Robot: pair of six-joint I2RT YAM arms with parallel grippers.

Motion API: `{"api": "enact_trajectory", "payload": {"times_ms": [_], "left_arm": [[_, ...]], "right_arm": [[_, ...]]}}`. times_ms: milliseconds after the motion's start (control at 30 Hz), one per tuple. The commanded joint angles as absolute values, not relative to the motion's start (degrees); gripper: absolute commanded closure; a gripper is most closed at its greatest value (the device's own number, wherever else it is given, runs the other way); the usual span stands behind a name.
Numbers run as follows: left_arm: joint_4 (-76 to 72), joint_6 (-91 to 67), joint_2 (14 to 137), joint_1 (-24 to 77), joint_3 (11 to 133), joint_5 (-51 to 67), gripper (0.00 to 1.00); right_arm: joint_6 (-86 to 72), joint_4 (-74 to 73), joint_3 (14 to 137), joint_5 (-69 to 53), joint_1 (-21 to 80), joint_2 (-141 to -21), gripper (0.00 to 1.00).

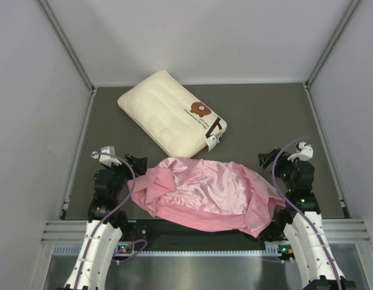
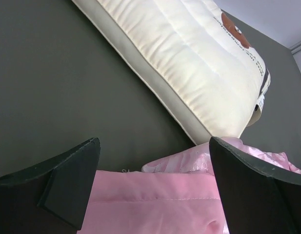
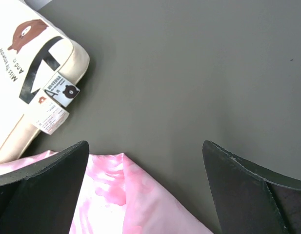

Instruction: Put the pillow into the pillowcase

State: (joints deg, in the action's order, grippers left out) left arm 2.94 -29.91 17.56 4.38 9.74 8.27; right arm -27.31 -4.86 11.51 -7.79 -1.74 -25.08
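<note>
The cream quilted pillow (image 1: 171, 113) lies diagonally at the back of the dark table, its brown cartoon print and tag at the right end; it also shows in the left wrist view (image 2: 189, 58) and the right wrist view (image 3: 28, 63). The pink satin pillowcase (image 1: 204, 192) lies crumpled at the near edge between the arms. My left gripper (image 1: 135, 162) is open at the case's left edge, with a stitched hem (image 2: 155, 195) between its fingers. My right gripper (image 1: 268, 160) is open above the case's right corner (image 3: 135, 195).
Grey walls enclose the dark table (image 1: 265, 115) on three sides. A metal rail (image 1: 192, 232) runs along the near edge under the pillowcase. Purple cables loop over both arms.
</note>
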Motion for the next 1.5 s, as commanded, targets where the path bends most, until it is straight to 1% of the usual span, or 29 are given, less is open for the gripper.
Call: {"api": "enact_trajectory", "payload": {"times_ms": [0, 67, 133, 233, 300, 333, 367, 433, 467, 567, 700, 767, 867, 933, 1033, 1133, 1167, 1233, 1300, 1333, 1367, 1400, 1433, 1467], "left_arm": [[0.5, -29.6, 18.5, 4.4, 9.4, 9.0, 0.02], [0.5, -29.5, 19.4, 4.3, 9.6, 9.8, 0.01], [-3.0, -29.7, 19.9, 4.4, 9.1, 10.8, 0.01], [-5.4, -33.0, 23.2, 4.4, 9.7, 7.2, 0.01], [-6.6, -35.8, 29.1, 4.4, 11.5, 4.8, 0.01], [-6.3, -36.7, 31.9, 4.4, 14.5, 3.5, 0.01], [-5.5, -37.4, 38.2, 4.4, 16.4, 2.6, 0.01], [-3.2, -38.6, 45.4, 4.4, 22.7, 0.8, 0.01], [-2.5, -38.9, 52.0, 4.4, 24.7, 0.7, 0.01], [-1.6, -40.8, 62.5, 4.4, 30.8, 1.1, 0.01], [-7.5, -42.8, 70.6, 4.4, 34.1, 1.1, 0.01], [-8.0, -44.4, 77.1, 4.4, 39.1, 1.2, 0.01], [-8.7, -46.3, 85.3, 4.6, 42.5, 0.6, 0.05], [-12.7, -47.8, 87.8, 4.6, 44.2, 0.5, 0.08], [-17.0, -49.4, 91.6, 4.8, 47.1, 0.4, 0.09], [-20.5, -50.6, 95.6, 6.5, 50.4, -2.1, 0.12], [-21.2, -50.8, 97.8, 8.0, 51.4, -2.3, 0.15], [-22.7, -50.5, 100.3, 10.5, 54.1, -4.6, 0.29], [-23.6, -49.7, 101.5, 11.8, 56.0, -7.7, 0.45], [-24.3, -49.6, 102.5, 12.1, 56.4, -8.1, 0.68], [-24.9, -49.5, 102.7, 12.1, 56.7, -8.1, 0.78], [-25.0, -48.8, 102.7, 12.1, 57.0, -8.7, 0.91], [-24.9, -48.3, 101.3, 12.0, 56.9, -10.4, 1.00], [-23.7, -47.6, 100.0, 12.0, 56.6, -12.4, 1.00]], "right_arm": [[-29.2, -0.4, 10.7, -7.7, -1.6, -25.0, 0.00], [-29.5, -0.4, 10.6, -7.7, -1.6, -25.2, 0.00], [-29.7, -0.4, 10.7, -7.7, -1.6, -26.0, 0.00], [-29.6, -0.4, 11.0, -8.1, -1.6, -27.0, 0.00], [-29.4, -0.4, 11.1, -8.8, -1.7, -27.0, 0.00], [-29.4, -0.4, 11.0, -8.8, -1.6, -26.8, 0.00], [-29.4, -0.4, 10.8, -8.7, -1.6, -26.5, 0.00], [-29.4, -0.4, 10.5, -9.1, -1.6, -25.6, 0.00], [-29.2, 1.0, 10.5, -9.2, -1.5, -25.4, 0.00], [-29.1, 1.1, 10.3, -9.5, -1.5, -24.9, 0.00], [-29.0, 1.1, 10.5, -9.8, -1.5, -25.5, 0.00], [-28.9, 1.2, 10.7, -9.8, -1.6, -26.5, 0.00], [-28.8, 1.1, 11.0, -9.7, -1.5, -27.0, 0.00], [-28.7, 1.2, 11.0, -9.8, -1.5, -27.1, 0.00], [-28.7, 1.2, 10.7, -10.0, -1.4, -26.4, 0.00], [-28.7, 1.5, 10.5, -10.3, -1.5, -25.8, 0.00], [-28.7, 1.6, 10.5, -10.3, -1.4, -25.8, 0.00], [-28.7, 1.5, 10.5, -10.3, -1.4, -26.1, 0.00], [-28.6, 1.4, 10.6, -10.5, -1.4, -26.3, 0.00], [-28.7, 1.3, 10.6, -10.5, -1.4, -26.4, 0.00], [-28.7, 1.2, 10.6, -10.4, -1.4, -26.3, 0.00], [-28.6, 1.2, 10.6, -10.5, -1.5, -26.3, 0.00], [-28.6, 1.2, 10.6, -10.5, -1.4, -26.0, 0.00], [-28.5, 1.4, 10.6, -10.4, -1.4, -25.9, 0.00]]}}
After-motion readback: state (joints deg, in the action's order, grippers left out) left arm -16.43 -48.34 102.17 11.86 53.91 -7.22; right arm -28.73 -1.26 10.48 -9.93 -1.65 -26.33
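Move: The pillow's middle lies about 28 cm ahead of the left hand, 13 cm to its right and 8 cm below; its near-left long edge, where the fingers can bite, is some 22 cm ahead, 4 cm right and 7 cm lower. The pillowcase's middle is about 5 cm back, 26 cm right and 12 cm below. From the right hand, the pillow's middle lies roughly 28 cm ahead, 43 cm left and 6 cm below. Left hand reaches forward about 22 cm, dipping 7 cm, tips down, then closes, pinching the pillow's near-left edge. ##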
